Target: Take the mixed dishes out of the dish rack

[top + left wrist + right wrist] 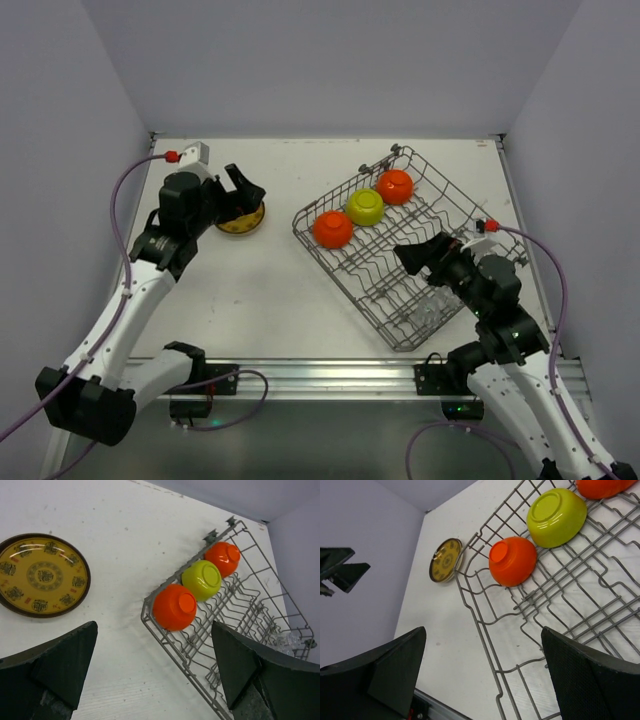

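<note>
The grey wire dish rack (345, 275) lies at the right of the table. Along its far-left side lie an orange bowl (333, 229), a yellow-green bowl (365, 206) and a second orange bowl (394, 185), all tipped over. Clear glasses (430, 315) stand in its near corner. A yellow-brown patterned plate (241, 220) lies flat on the table at the left. My left gripper (243, 192) is open and empty high above the table, beside the plate. My right gripper (418, 255) is open and empty above the middle of the rack. The left wrist view shows the plate (42, 575), the nearest orange bowl (174, 607) and the rack (165, 640).
The right wrist view shows the rack's rim (492, 662), the orange bowl (512, 561), the yellow-green bowl (556, 517) and the plate (445, 560) beyond. Grey walls close the table on three sides. A metal rail (330, 375) runs along the near edge.
</note>
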Robot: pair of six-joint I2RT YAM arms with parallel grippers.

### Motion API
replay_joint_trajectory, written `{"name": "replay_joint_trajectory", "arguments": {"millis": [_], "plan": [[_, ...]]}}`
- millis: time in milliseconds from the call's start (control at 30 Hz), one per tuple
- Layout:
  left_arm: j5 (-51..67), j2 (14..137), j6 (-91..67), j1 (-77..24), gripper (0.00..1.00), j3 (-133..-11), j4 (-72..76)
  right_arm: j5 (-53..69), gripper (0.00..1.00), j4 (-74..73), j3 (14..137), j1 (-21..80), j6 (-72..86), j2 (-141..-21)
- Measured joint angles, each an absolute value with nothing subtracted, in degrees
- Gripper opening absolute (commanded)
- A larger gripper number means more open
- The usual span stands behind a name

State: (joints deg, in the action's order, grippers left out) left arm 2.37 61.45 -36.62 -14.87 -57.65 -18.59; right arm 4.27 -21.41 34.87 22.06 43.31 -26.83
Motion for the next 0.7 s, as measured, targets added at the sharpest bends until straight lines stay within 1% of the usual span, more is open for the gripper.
{"name": "replay_joint_trajectory", "arguments": {"millis": [133,267,367,467,500,533,567,667,700], "plan": [[4.91,56.31,-33.23,-17.10,1.00,-56.64,-19.49,3.44,0.99,-18.98,32.73,22.06,46.98,-25.10],[8.56,55.81,-31.83,-18.17,1.00,-55.55,-19.86,4.03,0.99,-12.88,29.15,22.06,53.17,-27.40],[10.48,57.45,-31.73,-19.75,0.99,-54.43,-19.88,4.60,0.99,-4.95,25.54,22.06,59.16,-32.12],[11.40,59.75,-31.66,-21.21,0.96,-53.87,-19.75,5.50,0.99,0.05,25.04,22.06,63.72,-39.86],[11.40,60.88,-31.68,-21.69,0.94,-53.87,-19.35,5.52,0.99,1.26,25.47,22.06,65.10,-42.59],[11.40,62.19,-31.73,-22.15,0.90,-53.87,-18.74,5.50,0.99,2.57,25.82,22.06,66.43,-45.50],[11.40,63.31,-31.79,-22.46,0.84,-53.87,-18.26,5.50,0.99,3.53,25.96,22.06,67.35,-47.33],[10.85,68.03,-32.03,-23.49,0.75,-53.87,-16.32,5.52,0.99,6.46,25.98,22.06,70.26,-51.64],[10.57,69.84,-31.99,-23.73,0.74,-53.89,-15.64,5.52,0.99,7.33,25.98,22.06,70.87,-52.14]]}}
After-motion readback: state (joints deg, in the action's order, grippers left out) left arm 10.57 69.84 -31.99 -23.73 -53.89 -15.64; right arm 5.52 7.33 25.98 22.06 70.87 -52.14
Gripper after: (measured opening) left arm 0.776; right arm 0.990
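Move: The near orange bowl, at the rack's left end, lies about 15 cm to the left hand's right, nearly level with it fore and aft and some 16 cm below; the green bowl is 8 cm farther right and 5 cm farther out. The brown plate lies 6 cm ahead and 5 cm left, 21 cm down. From the right hand that orange bowl is about 13 cm ahead, 14 cm left and 15 cm down, the green bowl 18 cm ahead and 7 cm left. Rightward and down towards the near orange bowl goes the left hand, after first drawing back about 4 cm with a slight rise; it swings nearly 20 degrees clockwise, tips down a little and begins to narrow its wide-open fingers. The right hand, fully open, reaches forward, down and left over the rack, about 7 cm ahead, rolling its left side up and tipping down. Neither touches anything. ##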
